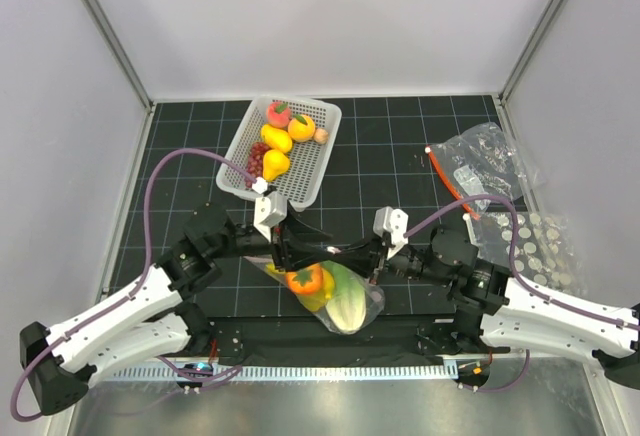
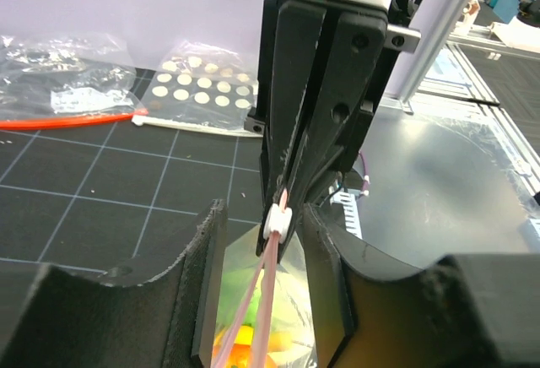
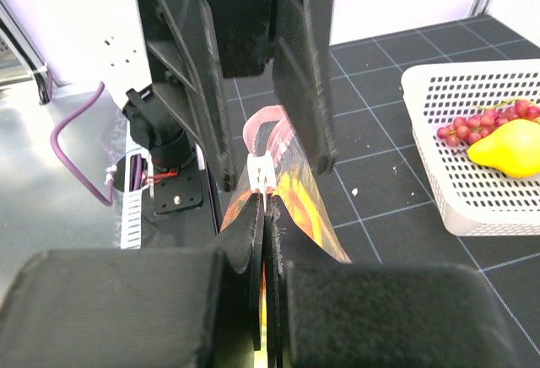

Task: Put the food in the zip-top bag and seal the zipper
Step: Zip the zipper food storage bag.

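Note:
A clear zip-top bag (image 1: 352,306) hangs between my two grippers with food in it: an orange-red fruit (image 1: 305,279) and a green cabbage (image 1: 345,301). Its pink zipper (image 2: 263,300) carries a white slider (image 2: 278,220). My right gripper (image 3: 263,203) is shut on the zipper edge just behind the slider (image 3: 261,171). My left gripper (image 2: 263,212) stands open, one finger on each side of the slider with a gap to it. More food lies in a white basket (image 1: 302,184): a peach (image 1: 278,113), yellow pieces (image 1: 276,138) and grapes (image 1: 257,161).
A dotted clear bag (image 1: 540,246) and an undotted clear bag with an orange-red strip (image 1: 480,161) lie at the right of the mat. The basket (image 3: 472,174) is close to the right of the held bag in the right wrist view. A metal ledge runs along the near edge.

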{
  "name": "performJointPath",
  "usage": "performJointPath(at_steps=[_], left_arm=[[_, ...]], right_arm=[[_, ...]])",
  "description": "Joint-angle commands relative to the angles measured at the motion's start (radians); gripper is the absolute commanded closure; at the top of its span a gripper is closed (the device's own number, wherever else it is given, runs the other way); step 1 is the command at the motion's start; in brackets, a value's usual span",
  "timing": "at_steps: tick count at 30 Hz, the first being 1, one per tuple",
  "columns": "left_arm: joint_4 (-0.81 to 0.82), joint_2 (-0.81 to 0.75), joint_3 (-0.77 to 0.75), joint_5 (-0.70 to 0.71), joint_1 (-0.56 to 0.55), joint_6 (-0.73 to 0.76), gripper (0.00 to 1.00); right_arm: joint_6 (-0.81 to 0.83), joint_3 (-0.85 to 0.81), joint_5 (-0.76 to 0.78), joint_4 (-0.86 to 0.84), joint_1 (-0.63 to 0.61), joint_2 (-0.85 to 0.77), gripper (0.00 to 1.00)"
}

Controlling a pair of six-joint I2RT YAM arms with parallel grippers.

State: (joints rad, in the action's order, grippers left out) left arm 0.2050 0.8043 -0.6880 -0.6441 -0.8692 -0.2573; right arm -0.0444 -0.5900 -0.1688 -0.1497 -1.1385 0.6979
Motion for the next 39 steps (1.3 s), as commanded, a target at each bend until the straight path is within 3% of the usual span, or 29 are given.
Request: performJointPath(at_steps=[1,5,16,18,24,29,35,39], left_arm=[[0.001,0.004,-0.047,-0.045,-0.001,0.000,0.58],[-0.003,0.015,-0.051,-0.052,-0.007,0.001,0.71],[-0.003,0.024,-0.056,-0.052,-0.027,0.013,0.80],[-0.004,0.024,-0.058,-0.055,-0.030,0.020,0.99],[-0.003,0.007,-0.051,-0.019,-0.031,0.021,0.99],[-0.009,0.012,-0.048,0.006,-0.033,0.024,1.00],[-0.032,0.053,-0.074,0.004,-0.031,0.026,0.99],[-0.039,0.047,-0.074,0.017,-0.033,0.027,0.99]], right_arm=[[-0.017,-0.002,0.026,-0.117,0.006,-0.034,0.99],[-0.022,0.002,0.031,-0.123,0.006,-0.040,0.99],[-0.028,-0.013,0.025,-0.111,0.009,-0.003,0.99],[-0.028,-0.016,0.026,-0.111,0.010,0.000,0.99],[-0.029,-0.016,0.098,-0.096,0.011,-0.015,0.99],[-0.028,0.022,0.262,-0.122,0.014,-0.078,0.99],[-0.011,0.096,0.454,-0.154,0.014,-0.262,0.99],[0.008,0.121,0.810,-0.126,0.014,-0.371,0.99]])
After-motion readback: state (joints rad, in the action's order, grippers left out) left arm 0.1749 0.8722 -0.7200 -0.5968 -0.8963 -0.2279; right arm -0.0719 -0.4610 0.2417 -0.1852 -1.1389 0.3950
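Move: The white zipper slider sits right between the left hand's open fingers, about 1 cm to the right of the hand point. From it, the bell pepper in the hanging bag is some 7 cm back, 5 cm left and 10 cm below; the cabbage about 13 cm back, 4 cm right and 14 cm below. The right hand, shut on the zipper strip, has the slider about 2 cm to its left. Left fingers shut on the slider; then the right hand, still gripping the strip, pulls right and forward 9 cm. ##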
